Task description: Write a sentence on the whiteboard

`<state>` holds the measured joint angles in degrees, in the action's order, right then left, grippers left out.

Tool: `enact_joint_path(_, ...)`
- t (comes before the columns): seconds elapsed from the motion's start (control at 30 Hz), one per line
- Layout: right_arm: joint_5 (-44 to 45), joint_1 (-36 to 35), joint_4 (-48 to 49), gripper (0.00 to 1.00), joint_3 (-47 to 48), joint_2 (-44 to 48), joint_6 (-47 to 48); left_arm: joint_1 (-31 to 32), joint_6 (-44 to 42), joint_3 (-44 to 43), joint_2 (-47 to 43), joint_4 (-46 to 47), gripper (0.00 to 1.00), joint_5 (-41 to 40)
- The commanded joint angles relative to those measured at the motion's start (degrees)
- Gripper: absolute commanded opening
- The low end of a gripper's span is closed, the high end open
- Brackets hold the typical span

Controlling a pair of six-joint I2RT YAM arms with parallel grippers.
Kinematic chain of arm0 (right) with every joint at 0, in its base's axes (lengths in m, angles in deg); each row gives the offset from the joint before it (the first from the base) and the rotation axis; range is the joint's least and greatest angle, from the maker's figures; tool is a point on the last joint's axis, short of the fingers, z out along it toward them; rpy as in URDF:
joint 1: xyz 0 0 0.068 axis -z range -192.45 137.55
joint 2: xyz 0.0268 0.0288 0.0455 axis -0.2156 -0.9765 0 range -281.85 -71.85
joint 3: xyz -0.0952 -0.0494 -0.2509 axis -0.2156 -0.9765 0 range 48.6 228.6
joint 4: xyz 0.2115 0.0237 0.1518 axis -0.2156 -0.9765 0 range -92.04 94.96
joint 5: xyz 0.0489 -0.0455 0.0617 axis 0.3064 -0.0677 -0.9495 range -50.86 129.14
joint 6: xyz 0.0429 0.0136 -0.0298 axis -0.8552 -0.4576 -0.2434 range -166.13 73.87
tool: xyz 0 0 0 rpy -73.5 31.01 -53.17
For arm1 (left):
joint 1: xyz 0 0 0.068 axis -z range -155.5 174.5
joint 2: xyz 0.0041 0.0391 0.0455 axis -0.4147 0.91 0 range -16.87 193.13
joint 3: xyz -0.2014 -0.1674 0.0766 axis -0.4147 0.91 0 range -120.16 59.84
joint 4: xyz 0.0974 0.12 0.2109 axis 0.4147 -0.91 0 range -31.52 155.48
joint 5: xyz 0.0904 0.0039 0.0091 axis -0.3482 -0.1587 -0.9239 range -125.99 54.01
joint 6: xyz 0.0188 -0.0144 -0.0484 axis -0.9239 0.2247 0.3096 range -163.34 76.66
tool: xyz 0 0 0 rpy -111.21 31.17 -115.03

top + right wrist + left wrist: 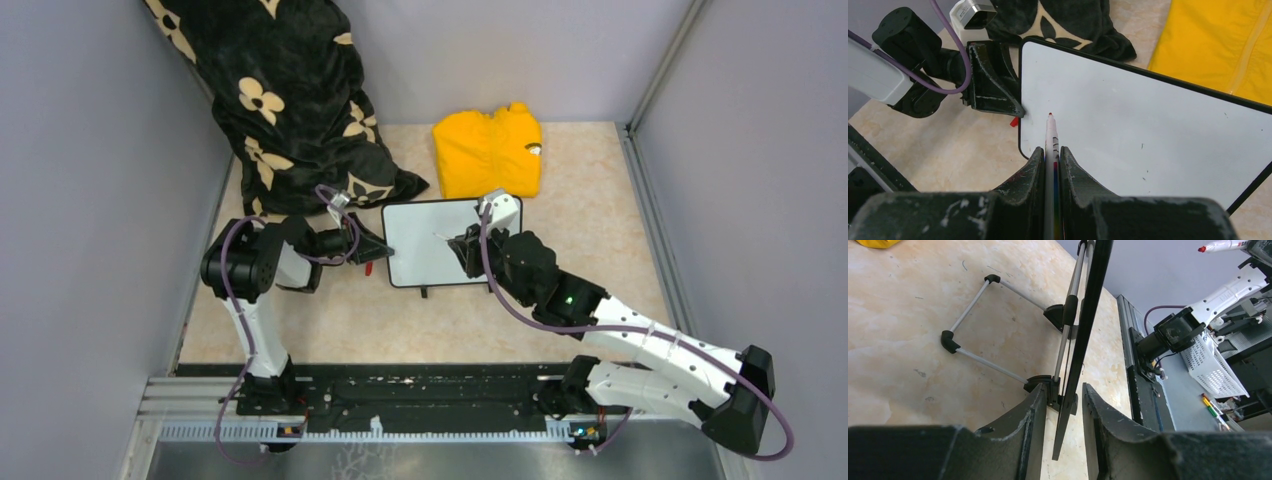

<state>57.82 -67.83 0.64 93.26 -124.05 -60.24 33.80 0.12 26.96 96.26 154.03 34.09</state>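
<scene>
The whiteboard [425, 250] stands tilted on its wire stand [973, 320] at the table's middle. Its white face [1148, 130] is blank; no red sentence shows. My left gripper [1064, 387] is at the board's left edge [1083, 340], closing on the rim near the stand bracket. It also shows in the top view [372, 245]. My right gripper [1050, 149] is shut on a white marker [1051, 137] whose bare red tip points at the board's left part. I cannot tell whether the tip touches. The right gripper hangs over the board's right half [462, 245].
A yellow garment [488, 150] lies behind the board. A black flowered cloth [290, 100] is heaped at the back left. A small red cap [1014, 121] lies by the board's left edge. Grey walls stand on both sides. A white basket [1215, 365] sits beyond the near rail.
</scene>
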Motion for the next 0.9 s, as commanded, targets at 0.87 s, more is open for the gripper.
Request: enact_joint_path(0.87, 9.5, -6.2, 3.0, 0.00, 6.5, -7.0, 1.1, 0.4, 2.6, -2.1, 2.2, 14.1, 0.13, 1.6)
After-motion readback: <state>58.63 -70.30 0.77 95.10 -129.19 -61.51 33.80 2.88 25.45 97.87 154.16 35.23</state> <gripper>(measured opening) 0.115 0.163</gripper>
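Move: Between the left hand's open fingers already stands the whiteboard's left edge, about 1 cm to the right of the finger midpoint and level with it. The red cap lies some 4 cm left, 1 cm ahead and 11 cm below that hand. From the right hand, holding the marker, the middle of the board's left half is about 8 cm ahead, 6 cm left and 13 cm lower; the yellow cloth is roughly 27 cm ahead, 7 cm right and 22 cm below. Closing steadily, the left fingers come together on the whiteboard's left edge and pinch it while that hand stays in place. Meanwhile the right hand keeps its grip on the marker and eases about 2 cm left and 1.5 cm down, bringing the red tip closer to the board's left part, still short of touching. ##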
